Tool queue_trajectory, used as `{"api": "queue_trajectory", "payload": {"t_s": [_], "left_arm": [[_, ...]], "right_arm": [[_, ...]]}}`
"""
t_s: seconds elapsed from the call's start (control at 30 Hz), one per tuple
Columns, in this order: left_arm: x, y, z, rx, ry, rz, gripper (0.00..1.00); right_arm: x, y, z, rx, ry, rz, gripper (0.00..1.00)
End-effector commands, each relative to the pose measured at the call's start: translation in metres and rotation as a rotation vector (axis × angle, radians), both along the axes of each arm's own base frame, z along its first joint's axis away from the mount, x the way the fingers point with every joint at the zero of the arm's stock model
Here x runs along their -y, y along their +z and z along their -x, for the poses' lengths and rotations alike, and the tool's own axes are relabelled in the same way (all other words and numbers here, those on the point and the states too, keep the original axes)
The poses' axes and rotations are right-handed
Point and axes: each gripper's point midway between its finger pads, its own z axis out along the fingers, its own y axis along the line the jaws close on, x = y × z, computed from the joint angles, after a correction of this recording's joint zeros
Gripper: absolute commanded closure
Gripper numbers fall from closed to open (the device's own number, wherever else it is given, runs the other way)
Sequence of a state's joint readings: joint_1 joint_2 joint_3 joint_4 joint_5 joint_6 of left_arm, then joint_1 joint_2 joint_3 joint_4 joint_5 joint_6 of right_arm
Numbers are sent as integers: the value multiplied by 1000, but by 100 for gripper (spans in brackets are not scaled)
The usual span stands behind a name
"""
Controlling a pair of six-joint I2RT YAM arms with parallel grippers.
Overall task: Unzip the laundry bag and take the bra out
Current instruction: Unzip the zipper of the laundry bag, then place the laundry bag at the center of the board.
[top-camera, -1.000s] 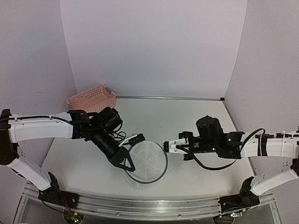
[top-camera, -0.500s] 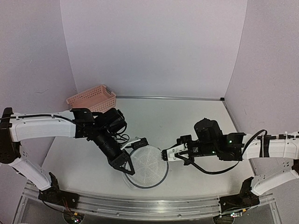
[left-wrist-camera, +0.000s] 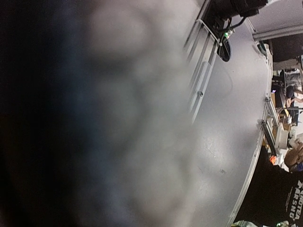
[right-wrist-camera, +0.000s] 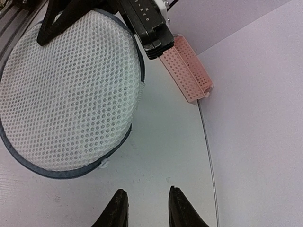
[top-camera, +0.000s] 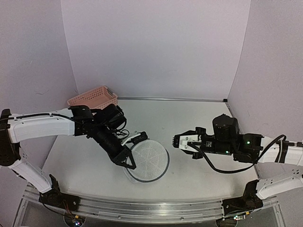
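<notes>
The laundry bag (top-camera: 150, 160) is held up above the table, a round white mesh disc with a dark grey zip rim, and shows large in the right wrist view (right-wrist-camera: 66, 94). My left gripper (top-camera: 127, 163) is shut on the bag's left edge; its black fingers (right-wrist-camera: 52, 23) reach over the rim. A blur covers the left and middle of the left wrist view and hides the jaws. My right gripper (top-camera: 174, 141) hovers to the right of the bag, apart from it, open with nothing between its fingertips (right-wrist-camera: 146, 194). A small white tab (right-wrist-camera: 104, 164) sticks out of the rim nearest it. The bra is hidden.
A pink lattice basket (top-camera: 93, 99) stands at the back left against the wall, also seen beyond the bag in the right wrist view (right-wrist-camera: 189, 71). The metal rail (top-camera: 151, 208) runs along the table's near edge. Walls close in the back and both sides.
My right gripper has opened and drawn back to the right, off the bag's rim. The left gripper and the bag have shifted slightly away from the near edge.
</notes>
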State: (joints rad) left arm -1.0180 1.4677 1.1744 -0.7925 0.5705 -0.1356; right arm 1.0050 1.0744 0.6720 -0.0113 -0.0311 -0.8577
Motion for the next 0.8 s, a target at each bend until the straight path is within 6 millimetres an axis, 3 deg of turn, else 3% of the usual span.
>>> {"api": "queue_trajectory", "payload": {"t_s": [0.0,0.23,0.33,0.4,0.57,0.77], "left_arm": [[11,52,-35,98,91,163,100],[30,67,-56,54,148,308,100],[40,68,-67,17,179,368,100],[46,66,-76,-27,224,391,100],[60,53,-97,-140,337,443,100],[71,23,-108,-252,403,440,100]], "right_arm": [[14,32,-7,-40,-128,-153,68],[28,62,-4,-281,-255,-417,51],[38,62,-15,-406,-393,-534,37],[39,58,-16,-475,-431,-550,34],[21,43,4,-644,-342,-530,32],[10,24,22,-681,-231,-458,31]]}}
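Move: The laundry bag hangs from my left fingers, pinched at the left rim of its round mesh top; that top's middle is about 9 cm right, 2 cm ahead and slightly below. From my empty right hand the mesh top is some 11 cm left, 8 cm back and 5 cm lower. The pink basket stands about 38 cm ahead of my left hand, 22 cm to its left and 13 cm lower. Keeping the rim pinched, my left hand carries the bag about 10 cm forward and 5 cm right, towards my right hand, arching up 4 cm and sinking again while turning counter-clockwise. My right hand rises some 5 cm, shifts slightly right and half sinks back, the wrist rolling and tipping its fingers down as they spread wide, still clear of the bag. ##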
